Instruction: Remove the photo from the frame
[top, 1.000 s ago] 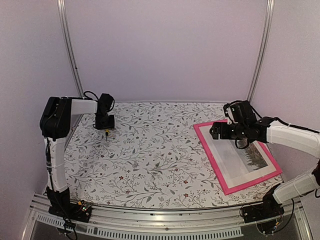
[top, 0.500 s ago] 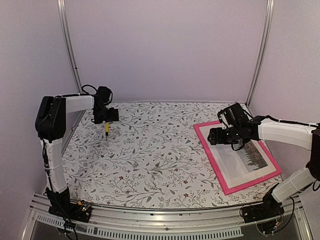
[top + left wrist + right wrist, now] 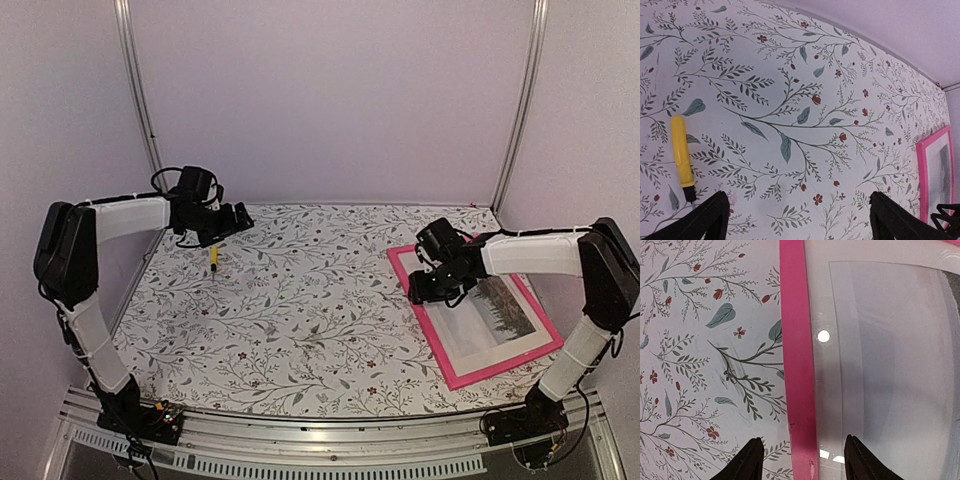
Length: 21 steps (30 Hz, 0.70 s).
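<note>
The pink frame [image 3: 437,341] lies flat at the right of the table, with the photo [image 3: 492,318] inside it, white border and dark trees showing. My right gripper [image 3: 419,291] is open, low over the frame's left edge. In the right wrist view its jaws straddle the pink border [image 3: 797,380], with the photo's white margin [image 3: 880,365] to the right. My left gripper [image 3: 238,215] is open and empty at the far left of the table. The left wrist view shows the frame [image 3: 929,180] far off at the right edge.
A yellow-handled screwdriver [image 3: 213,257] lies on the floral tablecloth [image 3: 300,300] just below my left gripper; it also shows in the left wrist view [image 3: 681,156]. Pale walls and metal posts close in the table's back and sides.
My right gripper has moved left and down to the frame's left edge. My left gripper has swung up and right, away from the screwdriver.
</note>
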Each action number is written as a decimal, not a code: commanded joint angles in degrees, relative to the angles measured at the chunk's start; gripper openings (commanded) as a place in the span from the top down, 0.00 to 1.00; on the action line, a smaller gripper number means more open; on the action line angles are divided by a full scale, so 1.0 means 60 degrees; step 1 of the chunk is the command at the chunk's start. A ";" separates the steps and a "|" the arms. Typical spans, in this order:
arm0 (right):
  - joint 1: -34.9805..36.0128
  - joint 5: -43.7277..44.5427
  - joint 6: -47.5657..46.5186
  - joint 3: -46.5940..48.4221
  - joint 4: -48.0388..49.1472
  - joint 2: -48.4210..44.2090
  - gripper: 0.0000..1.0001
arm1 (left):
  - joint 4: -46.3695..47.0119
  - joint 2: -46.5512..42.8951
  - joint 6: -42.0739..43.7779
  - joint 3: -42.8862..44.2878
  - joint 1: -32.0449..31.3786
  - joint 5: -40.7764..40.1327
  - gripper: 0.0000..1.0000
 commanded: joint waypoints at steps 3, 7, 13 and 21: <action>0.0312 0.0437 0.0086 0.0648 -0.0355 0.0897 0.45 | 0.1773 -0.0530 -0.1255 -0.1238 -0.0656 0.1601 0.01; 0.0420 0.0678 0.0157 0.0945 -0.0601 0.1356 0.47 | 0.2475 -0.0505 -0.1772 -0.1631 -0.1190 0.1978 0.01; 0.0533 0.0549 0.0284 0.1086 -0.0636 0.1763 0.52 | 0.3254 -0.0191 -0.2228 -0.1723 -0.1768 0.2282 0.01; 0.0827 0.0429 0.0443 0.1401 -0.0795 0.2123 0.66 | 0.3749 -0.0043 -0.2642 -0.1999 -0.2074 0.2612 0.01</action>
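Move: The left bar of the frame runs below the open right gripper, roughly 5 cm down, 1 cm ahead and 1 cm left. From that gripper the photo is about 16 cm right and level, the frame's far-left corner some 18 cm ahead and 6 cm left. From the left gripper the same bar lies some 42 cm right and 14 cm back, 12 cm lower; the yellow-handled tool is 9 cm left, level in reach. Lower the right gripper some 4 cm, easing slightly left, so its fingertips straddle the frame's left bar, and partly close the fingers towards its sides. Meanwhile bring the wide-open left gripper about 13 cm right and 6 cm back towards the frame, rolling its left side down and swinging it a little clockwise. ##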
